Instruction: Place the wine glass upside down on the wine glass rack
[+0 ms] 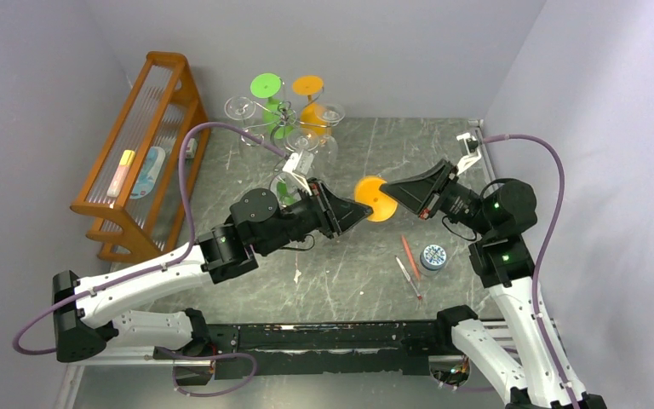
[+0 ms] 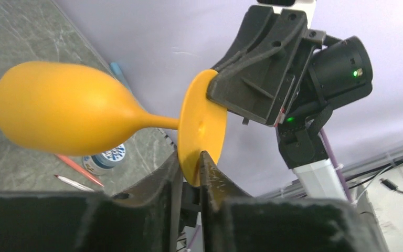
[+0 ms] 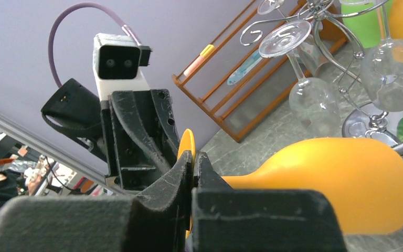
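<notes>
An orange wine glass (image 1: pixel 373 198) hangs upside down in the air over the table's middle, held by its round foot. In the left wrist view its bowl (image 2: pixel 57 107) points left and its foot (image 2: pixel 202 126) stands on edge. My left gripper (image 2: pixel 190 163) has a finger against each face of the foot's rim. My right gripper (image 3: pixel 192 157) is shut on the opposite rim, meeting the left one head-on (image 1: pixel 389 192). The wine glass rack (image 1: pixel 285 115), a silver wire stand with a mirrored base (image 3: pixel 383 126), stands at the back with clear, green and orange glasses hanging upside down.
An orange wooden slatted rack (image 1: pixel 140 145) leans along the left wall. A red pen (image 1: pixel 409 256), a silver pen (image 1: pixel 409 278) and a small round blue-and-white tin (image 1: pixel 433 256) lie on the table near the right arm.
</notes>
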### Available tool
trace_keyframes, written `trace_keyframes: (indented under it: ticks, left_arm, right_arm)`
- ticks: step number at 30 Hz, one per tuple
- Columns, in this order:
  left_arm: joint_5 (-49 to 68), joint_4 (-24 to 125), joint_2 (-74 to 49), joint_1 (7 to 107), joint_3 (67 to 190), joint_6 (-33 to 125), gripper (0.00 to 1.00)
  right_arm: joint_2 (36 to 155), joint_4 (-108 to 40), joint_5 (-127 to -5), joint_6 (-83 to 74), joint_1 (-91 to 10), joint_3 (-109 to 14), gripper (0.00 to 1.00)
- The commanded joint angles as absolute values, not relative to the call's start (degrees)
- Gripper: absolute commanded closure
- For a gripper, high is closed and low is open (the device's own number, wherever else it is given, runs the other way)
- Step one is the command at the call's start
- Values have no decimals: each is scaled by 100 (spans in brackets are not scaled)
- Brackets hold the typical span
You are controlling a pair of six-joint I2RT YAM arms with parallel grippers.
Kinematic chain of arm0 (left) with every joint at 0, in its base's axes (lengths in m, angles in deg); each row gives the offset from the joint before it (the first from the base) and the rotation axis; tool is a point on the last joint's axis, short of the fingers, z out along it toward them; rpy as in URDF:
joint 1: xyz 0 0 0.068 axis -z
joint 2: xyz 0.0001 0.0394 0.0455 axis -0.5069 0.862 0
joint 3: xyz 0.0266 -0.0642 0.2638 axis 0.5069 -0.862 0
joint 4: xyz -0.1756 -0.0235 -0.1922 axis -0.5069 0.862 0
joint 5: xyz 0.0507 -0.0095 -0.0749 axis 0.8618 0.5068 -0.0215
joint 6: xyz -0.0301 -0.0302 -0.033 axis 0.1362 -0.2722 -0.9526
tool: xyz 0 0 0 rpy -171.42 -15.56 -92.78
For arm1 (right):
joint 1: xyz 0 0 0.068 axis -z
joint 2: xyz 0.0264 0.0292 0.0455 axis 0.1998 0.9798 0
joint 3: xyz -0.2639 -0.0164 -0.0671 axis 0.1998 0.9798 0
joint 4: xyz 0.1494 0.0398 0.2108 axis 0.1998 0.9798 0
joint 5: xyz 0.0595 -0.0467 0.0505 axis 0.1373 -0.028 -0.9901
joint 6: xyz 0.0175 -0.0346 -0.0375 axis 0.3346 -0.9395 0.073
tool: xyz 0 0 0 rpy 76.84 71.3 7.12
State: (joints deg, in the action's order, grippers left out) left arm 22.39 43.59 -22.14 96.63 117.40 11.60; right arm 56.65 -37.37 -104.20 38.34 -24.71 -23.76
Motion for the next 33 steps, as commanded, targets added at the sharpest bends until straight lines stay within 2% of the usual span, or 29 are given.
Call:
trace_keyframes:
  ticks: [1,3,6,9,10,15,22,33]
  left_arm:
    - [2230,4174,-2287,9596,11710,1076,90]
    - [2247,4212,-2307,9585,11670,1111,95]
    - [2324,4456,-2376,9548,11635,1186,95]
    - [2256,4879,-2474,9490,11648,1230,95]
    - [2200,5028,-2518,9481,11647,1231,95]
    - [2368,6475,-2724,9479,11866,799,95]
    - [3298,8160,-3043,9479,12367,-335,95]
    - [5858,9691,-3457,9479,13195,-2096,95]
  right_arm:
    - [5678,-3572,-10621,3609,-2491,-2435,100]
    - [5694,-3513,-10502,3562,-2493,-2438,97]
    - [5659,-3241,-10182,3375,-2492,-2504,66]
    - [5593,-3178,-9859,3241,-2490,-2538,46]
    - [5582,-3173,-9758,3209,-2489,-2531,42]
    - [5650,-2782,-8974,3091,-2494,-2626,37]
    - [5645,-2561,-7922,3344,-2495,-2565,37]
    - [5613,-2482,-7363,3651,-2492,-2490,41]
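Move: The left gripper's part-open fingertips straddle the near-left rim of the orange wine glass's foot. The glass slants down and forward from there, its middle about 5 cm ahead, 2 cm right and 7 cm below. From that hand, the rack's empty loop is roughly 22 cm ahead, 23 cm left and 5 cm lower; the front clear glass is 21 cm ahead, 12 cm left, 14 cm below. The right hand still pinches the foot's far-right rim, the glass's middle 1 cm ahead, 2 cm left, 9 cm below. Shut the left fingers on the foot's rim, then open the right ones to let go and draw the right hand forward and right, swinging it some 30 degrees clockwise. Carry the glass left about 12 cm with the left gripper towards the rack, dipping then rising again, while turning counter-clockwise and rolling the bowl back under the foot. ##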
